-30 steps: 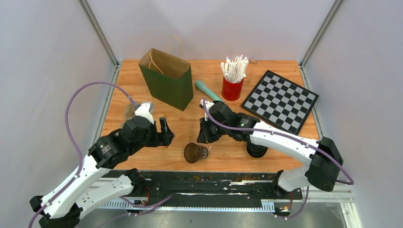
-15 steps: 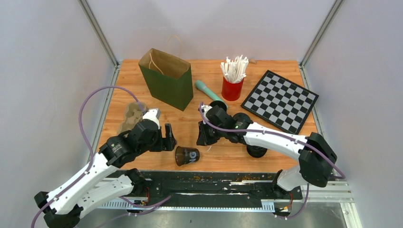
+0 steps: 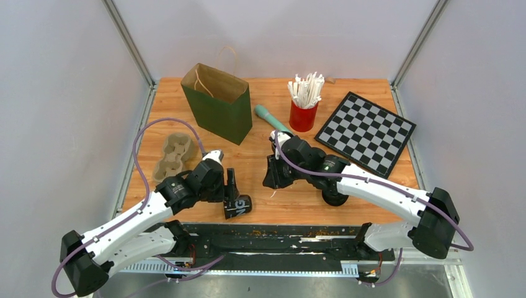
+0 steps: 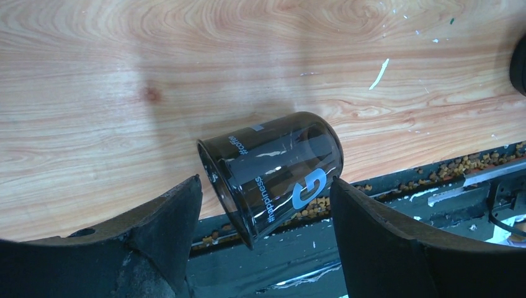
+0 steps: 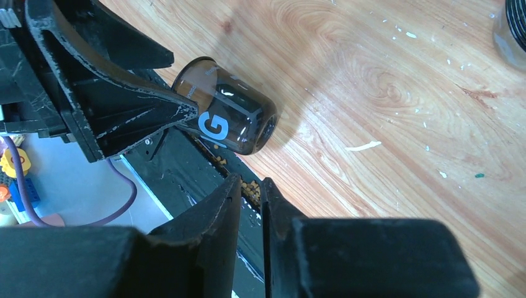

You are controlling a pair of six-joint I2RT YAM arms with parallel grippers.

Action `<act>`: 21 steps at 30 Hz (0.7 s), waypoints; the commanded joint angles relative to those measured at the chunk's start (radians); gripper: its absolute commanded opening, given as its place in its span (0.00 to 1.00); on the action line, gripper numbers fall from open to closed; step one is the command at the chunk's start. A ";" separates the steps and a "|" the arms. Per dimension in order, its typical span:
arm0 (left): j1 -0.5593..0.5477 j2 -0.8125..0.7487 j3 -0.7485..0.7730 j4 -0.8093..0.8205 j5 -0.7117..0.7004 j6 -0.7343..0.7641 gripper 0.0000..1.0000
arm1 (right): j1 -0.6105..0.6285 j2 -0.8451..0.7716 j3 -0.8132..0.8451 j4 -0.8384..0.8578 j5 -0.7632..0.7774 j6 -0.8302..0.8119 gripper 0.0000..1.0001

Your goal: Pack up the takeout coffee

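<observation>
A dark see-through coffee cup (image 4: 273,171) with a blue "G" lies on its side at the table's near edge, its mouth facing left. My left gripper (image 4: 266,182) is open and straddles it, one finger by the rim and the other at the cup's base. From above, the cup (image 3: 242,206) sits under the left gripper (image 3: 233,197). My right gripper (image 3: 273,178) hovers to its right with the jaws parted by a narrow slit and nothing between them (image 5: 251,181). The right wrist view shows the cup (image 5: 226,118) ahead. The green paper bag (image 3: 218,104) stands open at the back left.
A pulp cup carrier (image 3: 175,154) lies at the left. A red cup of white sticks (image 3: 304,105), a teal tool (image 3: 270,118) and a checkerboard (image 3: 366,131) are at the back right. A black round lid (image 3: 335,196) sits under the right arm. A dark rail (image 3: 279,239) runs below the table edge.
The cup rolled left toward the near edge. My left gripper swung right and down around it. The right gripper's jaws parted slightly.
</observation>
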 commanded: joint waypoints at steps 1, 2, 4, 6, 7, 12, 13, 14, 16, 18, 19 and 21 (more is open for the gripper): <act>0.000 -0.019 -0.042 0.098 0.030 -0.054 0.80 | 0.004 -0.036 0.001 -0.018 0.022 -0.020 0.20; 0.000 -0.020 -0.053 0.113 0.041 -0.066 0.78 | 0.004 -0.040 0.001 -0.020 0.022 -0.019 0.20; 0.000 -0.018 -0.072 0.122 0.056 -0.092 0.75 | 0.004 -0.047 0.006 -0.026 0.028 -0.024 0.21; 0.000 -0.016 -0.086 0.128 0.066 -0.115 0.73 | 0.004 -0.054 0.015 -0.037 0.037 -0.030 0.22; 0.000 -0.015 -0.089 0.132 0.070 -0.119 0.71 | 0.004 -0.058 0.019 -0.043 0.042 -0.033 0.24; 0.000 -0.009 -0.075 0.164 0.097 -0.096 0.44 | 0.004 -0.078 0.038 -0.078 0.063 -0.037 0.46; 0.000 -0.009 -0.063 0.161 0.093 -0.084 0.36 | 0.004 -0.084 0.041 -0.086 0.067 -0.039 0.53; 0.000 -0.006 -0.045 0.146 0.078 -0.070 0.30 | 0.003 -0.091 0.045 -0.097 0.071 -0.039 0.60; 0.000 0.010 0.018 0.092 0.026 -0.031 0.24 | 0.004 -0.110 0.050 -0.112 0.083 -0.044 0.75; 0.000 0.057 0.086 0.026 -0.019 0.027 0.19 | 0.004 -0.136 0.053 -0.121 0.100 -0.048 0.89; -0.001 0.085 0.125 -0.005 -0.039 0.057 0.16 | 0.004 -0.148 0.060 -0.130 0.111 -0.051 0.97; -0.002 0.151 0.200 -0.064 -0.071 0.119 0.12 | 0.003 -0.170 0.077 -0.149 0.137 -0.053 1.00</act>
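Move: The dark cup lies on its side near the table's front edge, about 4 cm below the left hand, 2 cm back and 2 cm to its right. From that same hand, the cardboard cup carrier is roughly 17 cm ahead and 20 cm left, and the standing cup some 15 cm ahead and 17 cm right. From the right hand, the lying cup is about 10 cm left, 4 cm back and 8 cm lower. Left hand dips 2 cm at the cup, nearly shuts, then rises 3 cm; right retreats 3 cm rightward, opening wide. ##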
